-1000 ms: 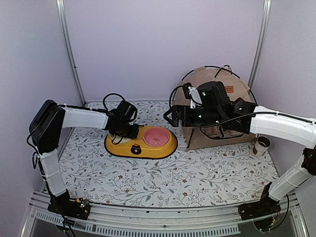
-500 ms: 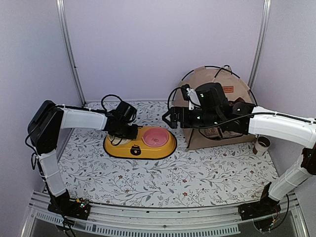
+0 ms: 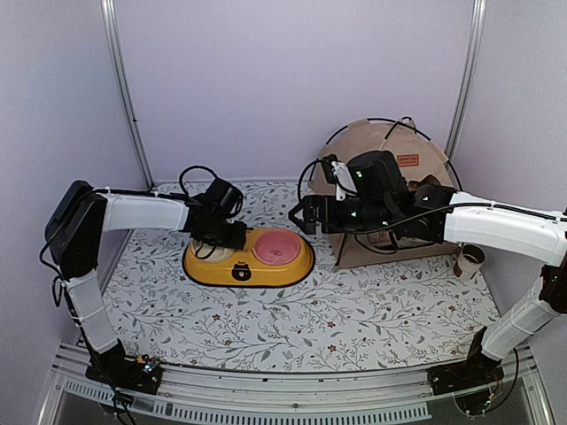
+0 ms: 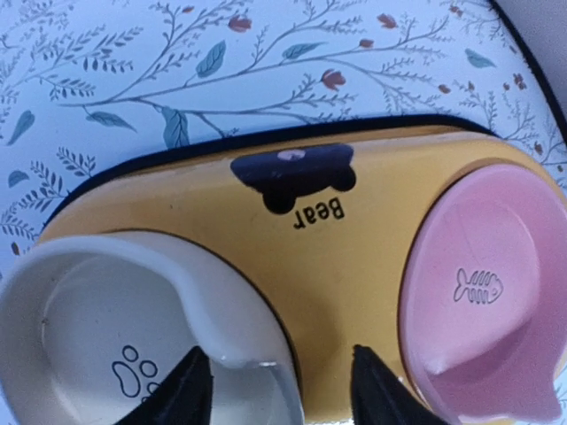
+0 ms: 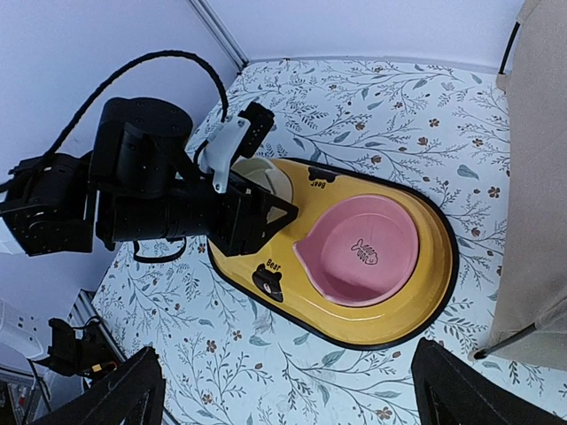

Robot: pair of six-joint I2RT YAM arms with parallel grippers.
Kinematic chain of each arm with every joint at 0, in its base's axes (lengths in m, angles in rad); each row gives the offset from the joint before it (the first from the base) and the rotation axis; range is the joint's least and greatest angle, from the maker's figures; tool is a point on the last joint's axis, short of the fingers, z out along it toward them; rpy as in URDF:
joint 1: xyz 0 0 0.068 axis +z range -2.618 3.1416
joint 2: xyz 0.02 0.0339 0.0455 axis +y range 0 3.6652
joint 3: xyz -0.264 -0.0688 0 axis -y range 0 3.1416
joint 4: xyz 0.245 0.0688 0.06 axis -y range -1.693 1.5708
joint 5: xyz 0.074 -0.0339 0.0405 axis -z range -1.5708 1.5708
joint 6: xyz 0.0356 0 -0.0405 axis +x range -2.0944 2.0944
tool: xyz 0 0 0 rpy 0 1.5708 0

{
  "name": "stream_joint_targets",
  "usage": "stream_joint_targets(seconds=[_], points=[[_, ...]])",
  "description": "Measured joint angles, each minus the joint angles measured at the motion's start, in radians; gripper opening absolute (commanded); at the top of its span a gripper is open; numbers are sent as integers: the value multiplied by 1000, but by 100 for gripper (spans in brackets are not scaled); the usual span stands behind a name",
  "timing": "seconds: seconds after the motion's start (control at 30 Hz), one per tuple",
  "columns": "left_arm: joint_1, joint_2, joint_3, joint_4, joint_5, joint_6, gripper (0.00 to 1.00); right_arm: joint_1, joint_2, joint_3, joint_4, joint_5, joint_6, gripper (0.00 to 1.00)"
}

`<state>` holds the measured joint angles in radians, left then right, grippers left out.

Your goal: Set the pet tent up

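Observation:
The pet tent (image 3: 370,142), beige fabric arched by thin black poles, stands at the back right of the floral mat; its fabric edge (image 5: 542,159) fills the right side of the right wrist view. My right gripper (image 3: 306,215) hovers left of the tent, above the mat, wide open and empty (image 5: 292,398). My left gripper (image 3: 232,237) is low over a yellow feeder tray (image 3: 266,269). Its jaws (image 4: 279,390) stand apart astride the white bowl's rim (image 4: 221,310), one finger inside the bowl and the other on the yellow part (image 4: 354,292).
The tray holds a pink bowl (image 3: 277,249) and a white bowl (image 5: 266,177) and lies on the mat's left-centre. A small cardboard tube (image 3: 469,259) stands by the tent's right corner. Metal posts (image 3: 124,88) and purple walls close in the back.
My left gripper's jaws have opened from shut. The tray has slid slightly left. My right arm has barely moved.

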<state>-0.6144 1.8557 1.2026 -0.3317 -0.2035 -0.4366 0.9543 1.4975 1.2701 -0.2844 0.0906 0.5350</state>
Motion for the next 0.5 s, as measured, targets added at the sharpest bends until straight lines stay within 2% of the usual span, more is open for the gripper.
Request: stream_joint_targets(seconds=[0.17,0.4,0.5], points=[[0,-5,78,-21,-6,39,77,0,0,0,-5,2,0,99],[4,-85,80,-26,4,48,76,0,0,0,-11,9,0,99],[22,-116,50,-9,48,50,80,0,0,0,-15,9,0,99]])
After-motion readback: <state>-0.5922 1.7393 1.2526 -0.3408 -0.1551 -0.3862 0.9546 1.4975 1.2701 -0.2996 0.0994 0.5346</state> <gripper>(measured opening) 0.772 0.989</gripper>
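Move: The left hand is low over the yellow tray, its half-open fingers either side of the cream bowl's right rim; that bowl's middle lies about 5 cm to its left, 2 cm back and 3 cm below. The pink bowl sits some 8 cm to the hand's right, 2 cm back, and the tray's middle about 3 cm right, 3 cm back and 5 cm below. From the right hand the cream bowl is roughly 9 cm ahead, 18 cm left and 23 cm below. Leaving the cream bowl set in its place, the left hand draws its fingers up off the right rim and climbs about 7 cm away from the tray, easing a little forward and right in the first part, then slowing near the top. Its fingers, already parting, open on from about half to three quarters, while the wrist tips the fingertips slightly outward by less than 10 degrees. ##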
